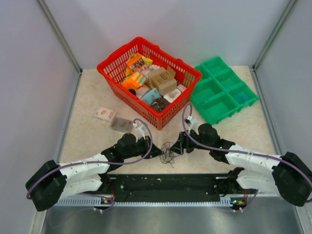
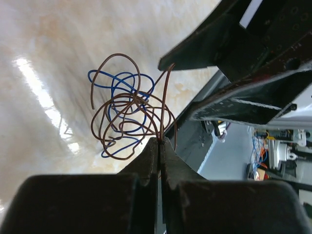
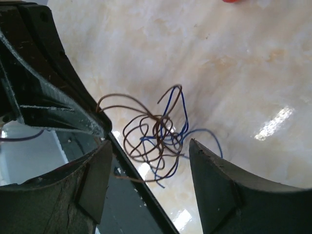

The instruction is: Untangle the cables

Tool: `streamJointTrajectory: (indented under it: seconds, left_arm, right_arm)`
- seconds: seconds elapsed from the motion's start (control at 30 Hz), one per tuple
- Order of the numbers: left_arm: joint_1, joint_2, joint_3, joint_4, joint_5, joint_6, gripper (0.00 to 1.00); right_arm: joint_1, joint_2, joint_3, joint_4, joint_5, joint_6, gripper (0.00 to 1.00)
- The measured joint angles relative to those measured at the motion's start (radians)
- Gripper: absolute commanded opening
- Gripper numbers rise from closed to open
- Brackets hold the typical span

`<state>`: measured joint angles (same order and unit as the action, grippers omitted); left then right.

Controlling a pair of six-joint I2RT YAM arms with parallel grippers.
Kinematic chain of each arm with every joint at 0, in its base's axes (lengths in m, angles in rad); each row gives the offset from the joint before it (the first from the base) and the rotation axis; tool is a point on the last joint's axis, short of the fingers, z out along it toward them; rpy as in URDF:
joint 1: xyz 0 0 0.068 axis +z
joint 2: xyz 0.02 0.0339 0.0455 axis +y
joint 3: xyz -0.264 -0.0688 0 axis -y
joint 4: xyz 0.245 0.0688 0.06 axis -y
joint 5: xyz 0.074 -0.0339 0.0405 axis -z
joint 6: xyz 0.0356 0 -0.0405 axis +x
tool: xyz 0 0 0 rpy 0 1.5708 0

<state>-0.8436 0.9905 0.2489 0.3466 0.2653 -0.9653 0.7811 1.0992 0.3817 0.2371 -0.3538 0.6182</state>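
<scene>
The cables form one small tangle of thin brown and blue wires on the marbled table, between the two arms near the front edge. My left gripper is shut on a brown strand; in the left wrist view the strand rises from the pinched tips into the looped cables. My right gripper stands open just right of the tangle. In the right wrist view the cables hang between and just beyond its spread fingers, touching neither pad.
A red basket full of small boxes stands behind the tangle, a green compartment tray at the back right. Two small packets lie left of the basket. A black rail runs along the near edge.
</scene>
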Motion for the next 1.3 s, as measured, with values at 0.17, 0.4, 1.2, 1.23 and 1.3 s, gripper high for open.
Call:
streamJointTrajectory:
  seconds: [0.17, 0.4, 1.2, 1.23, 1.3]
  left_arm:
    - [-0.024, 0.049, 0.029, 0.029, 0.056, 0.021, 0.0]
    - [-0.036, 0.086, 0.069, 0.054, 0.099, 0.048, 0.0]
    - [-0.037, -0.04, 0.058, -0.001, 0.003, 0.079, 0.49]
    - [-0.037, -0.036, 0.057, -0.002, 0.004, 0.079, 0.44]
    - [-0.037, -0.016, 0.057, -0.002, 0.005, 0.077, 0.29]
  right_arm:
    - [0.003, 0.001, 0.021, -0.039, 0.017, -0.098, 0.6]
    - [0.003, 0.001, 0.045, -0.087, 0.042, -0.174, 0.33]
    - [0.003, -0.326, 0.086, -0.056, -0.018, 0.042, 0.0]
    - [0.003, -0.332, 0.089, -0.05, -0.019, 0.057, 0.0]
    - [0.003, -0.337, 0.094, -0.032, -0.022, 0.085, 0.0]
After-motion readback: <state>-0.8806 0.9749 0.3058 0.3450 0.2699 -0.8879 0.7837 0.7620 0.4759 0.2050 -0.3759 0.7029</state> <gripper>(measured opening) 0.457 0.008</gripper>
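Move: Pinched by a brown strand in the shut left fingers, the cable tangle has its middle about 5 cm to the left hand's right, level fore-and-aft and some 3 cm below. From the open right hand, that same tangle lies roughly 4 cm left, 3 cm back and 3 cm below. The red basket's middle is about 33 cm ahead and 5 cm left of the left hand; the clear case is 13 cm ahead and 19 cm left of the left hand. Closing on a brown strand of the tangle, the right fingers tilt slightly and pinch it nearly in place, while the left hand eases some 3 cm to the right and slightly back, still gripping. The left fingers then open about halfway, ending the pinch, and the left hand rises a little; the right hand lifts nearly straight up about 14 cm, rolling so its left side rises, drawing the strand away from the left fingers. ##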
